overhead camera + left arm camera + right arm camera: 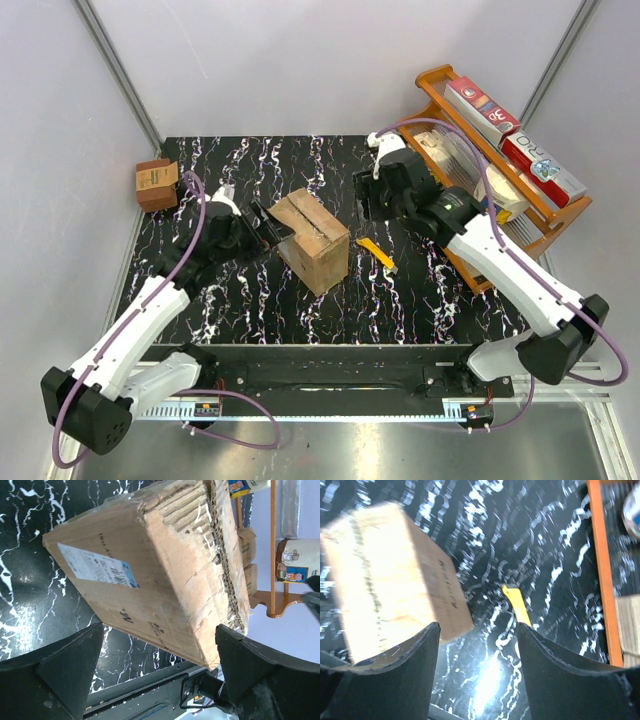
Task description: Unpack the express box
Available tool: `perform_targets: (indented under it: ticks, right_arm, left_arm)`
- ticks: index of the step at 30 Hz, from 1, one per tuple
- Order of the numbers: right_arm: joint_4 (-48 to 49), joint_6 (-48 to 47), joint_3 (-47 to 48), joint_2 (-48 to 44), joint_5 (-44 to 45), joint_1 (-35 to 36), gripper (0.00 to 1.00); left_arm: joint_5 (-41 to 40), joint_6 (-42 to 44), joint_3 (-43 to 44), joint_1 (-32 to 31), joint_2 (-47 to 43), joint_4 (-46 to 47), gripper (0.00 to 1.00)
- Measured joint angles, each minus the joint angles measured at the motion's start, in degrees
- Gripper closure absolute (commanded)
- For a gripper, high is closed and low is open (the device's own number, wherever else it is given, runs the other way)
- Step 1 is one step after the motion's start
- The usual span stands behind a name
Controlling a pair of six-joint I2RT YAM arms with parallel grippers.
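Observation:
The express box (312, 240) is a brown corrugated carton standing mid-table, turned at an angle, its top flaps down. My left gripper (268, 228) is open right at its left side. In the left wrist view the box (150, 565) shows a white label (97, 565) and a torn edge, and its lower corner reaches between the wide-apart fingers (70, 665) of the left gripper (159, 632). My right gripper (378, 195) hovers open behind and right of the box. Its wrist view shows the box (390, 575) on the left, with nothing between the jaws of the right gripper (477, 627).
A yellow utility knife (377, 253) (516, 602) lies on the black marbled table just right of the box. A small darker brown box (157, 184) sits at the table's far left edge. An orange rack (500, 150) (602, 570) with packaged goods stands at the right.

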Motion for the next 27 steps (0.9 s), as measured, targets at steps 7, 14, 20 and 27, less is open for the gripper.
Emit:
perform_targets:
  ticks: [7,14,20,27]
  right_arm:
    - [4.22,-6.86,5.68,-0.04,-5.46,5.05,0.28]
    - [5.73,-13.97,6.78,6.93,-4.96,12.55,0.3]
    - [7.13,-18.18,6.78,10.49,-2.67,12.63,0.32]
    - [8.61,-21.57,6.8,13.09,0.02,12.85,0.29]
  left_arm:
    - [4.0,-1.05,-0.59,0.11,2.25,6.08,0.03]
    - [6.05,-2.49,-1.16,0.11,5.62,8.7,0.12]
    - [6.1,-2.71,-2.38,0.11,6.32,8.26,0.22]
    - [6.08,-2.71,-2.64,0.11,6.29,8.46,0.26]
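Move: The express box stands with its middle roughly 13 cm left of the right gripper, 2 cm back and 15 cm below. The yellow cutter lies on the table about 3 cm to the right of that gripper, 1 cm back and 24 cm below, and the wooden rack some 26 cm to its right, 6 cm farther out and 12 cm lower. From the left gripper, the box's middle is about 6 cm to the right, 2 cm ahead and 10 cm below. Swing the right gripper about 11 cm left in an arc, first up some 5 cm, then down over the box's top, turning it 25 degrees counter-clockwise, fingers still open, to straddle the right flap from above with one finger over the seam. Meanwhile ease the left gripper right and down to the box's upper left edge, narrowing its fingers around that edge without shutting them. ##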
